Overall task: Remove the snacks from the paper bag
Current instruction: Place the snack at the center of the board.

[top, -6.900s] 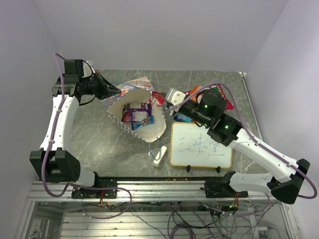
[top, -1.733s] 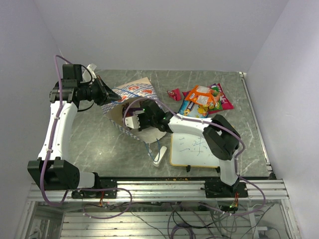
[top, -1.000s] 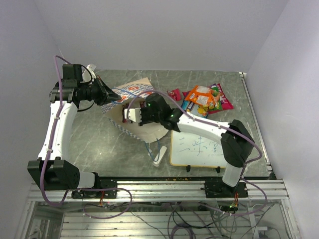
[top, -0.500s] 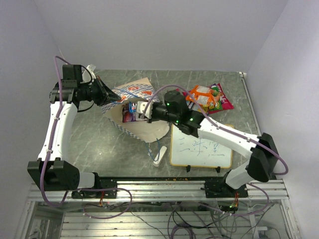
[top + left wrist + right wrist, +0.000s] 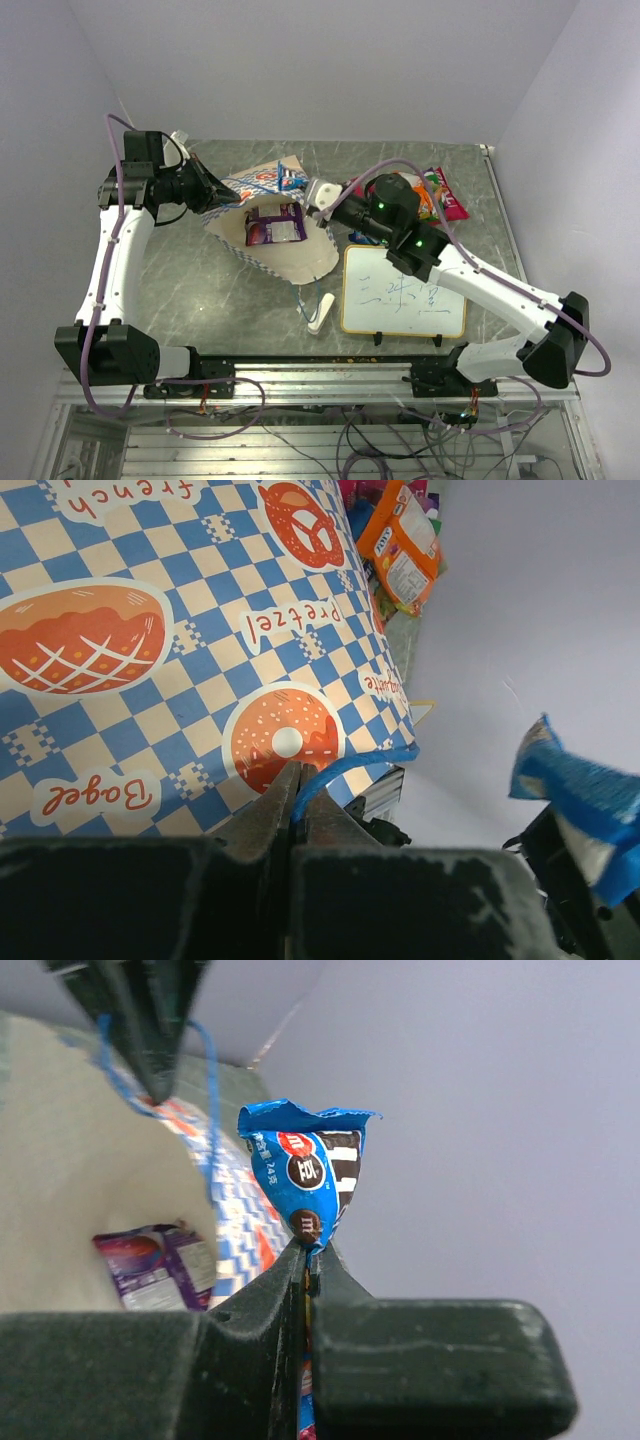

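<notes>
The paper bag (image 5: pixel 285 262) lies on its side, its mouth facing up and toward me. My left gripper (image 5: pixel 213 191) is shut on its blue cord handle (image 5: pixel 350 767) at the bag's left rim; the checkered band (image 5: pixel 200 630) fills the left wrist view. My right gripper (image 5: pixel 314 193) is shut on a blue snack packet (image 5: pixel 310 1175) and holds it in the air over the back edge of the bag's mouth; the packet also shows in the left wrist view (image 5: pixel 580 790). A purple packet (image 5: pixel 275 223) lies inside the bag and shows in the right wrist view (image 5: pixel 160 1260).
Orange, pink and other packets (image 5: pixel 440 195) lie at the back right, partly behind my right arm. A framed whiteboard (image 5: pixel 403 290) lies in front of them. A white eraser block (image 5: pixel 320 312) lies near the bag's front edge.
My right gripper was deep inside the bag, then pulled out rightward with the blue packet pinched in it. The purple packet is now uncovered. My left gripper has stayed on the handle.
</notes>
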Robot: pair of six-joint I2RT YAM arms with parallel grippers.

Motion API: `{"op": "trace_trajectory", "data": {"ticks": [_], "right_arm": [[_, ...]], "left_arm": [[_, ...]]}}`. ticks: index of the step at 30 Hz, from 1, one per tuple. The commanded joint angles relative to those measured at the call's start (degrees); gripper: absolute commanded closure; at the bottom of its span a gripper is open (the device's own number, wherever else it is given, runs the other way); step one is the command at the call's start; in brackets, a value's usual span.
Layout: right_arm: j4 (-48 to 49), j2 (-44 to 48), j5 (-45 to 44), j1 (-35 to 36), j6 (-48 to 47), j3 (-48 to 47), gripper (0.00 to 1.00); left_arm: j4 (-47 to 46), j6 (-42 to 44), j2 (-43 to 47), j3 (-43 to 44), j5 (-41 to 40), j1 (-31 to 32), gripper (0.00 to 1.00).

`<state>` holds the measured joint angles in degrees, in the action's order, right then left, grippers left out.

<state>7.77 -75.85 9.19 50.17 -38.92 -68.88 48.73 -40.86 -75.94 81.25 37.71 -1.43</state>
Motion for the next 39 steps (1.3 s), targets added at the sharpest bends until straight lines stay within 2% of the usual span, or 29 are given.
{"op": "trace_trajectory", "data": {"ticks": [1,9,19,25,36,38,39], "right_arm": [[6.0,1.4,-3.8,-4.3,4.8,-0.1,1.0],[2.9,-8.4,-13.4,-14.1,16.8,-6.1,1.0],[-1.3,-27.2,-10.1,-20.7,29.1,-11.7,1.0],[-2.9,-37.7,-11.5,-21.0,33.5,-15.6,1.0],[-2.9,-44.4,-15.3,-21.3,33.1,-13.3,1.0],[-3.6,-44.7,-15.9,-21.4,32.6,-13.2,0.97],[-4.1,-44.5,-16.1,-21.6,32.3,-13.1,0.92]], "left_arm": [[-1.1,-0.8,0.8,0.8,-1.0,-0.6,0.93],[-1.2,-0.7,1.2,-0.7,-1.0,-0.6,0.93],[-0.2,0.0,-0.7,0.7,-0.1,-0.6,0.93],[-0.1,0.2,-1.4,0.6,0.3,-0.6,0.93],[-1.2,1.0,-2.4,1.5,2.3,-0.6,0.93],[-1.7,1.0,-2.3,1.5,2.6,-0.6,0.93],[-1.7,1.0,-2.3,1.4,2.8,-0.6,0.93]]}}
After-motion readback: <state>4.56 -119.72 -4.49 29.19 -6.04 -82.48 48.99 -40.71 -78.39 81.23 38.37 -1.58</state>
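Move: The small blue packet already in the right gripper is bound for the bare table about 21 cm ahead of that hand, 9 cm to its right and 34 cm below. The small red packet lies 2 cm beyond that spot and 4 cm right of it; the orange bag is about 22 cm ahead and 27 cm right of the hand, the paper bag some 12 cm ahead and 6 cm left. From the left hand the spot is roughly 18 cm ahead, 25 cm right. Swing the right gripper forward about 20 cm and some 10 cm to the right, away from the paper bag, then sink it about 30 cm to bring the blue packet down beside the small red one. Tip the fingers downward while turning the wrist some 40 degrees clockwise, and keep the packet pinched. Let the left gripper keep its hold on the bag's blue handle. ##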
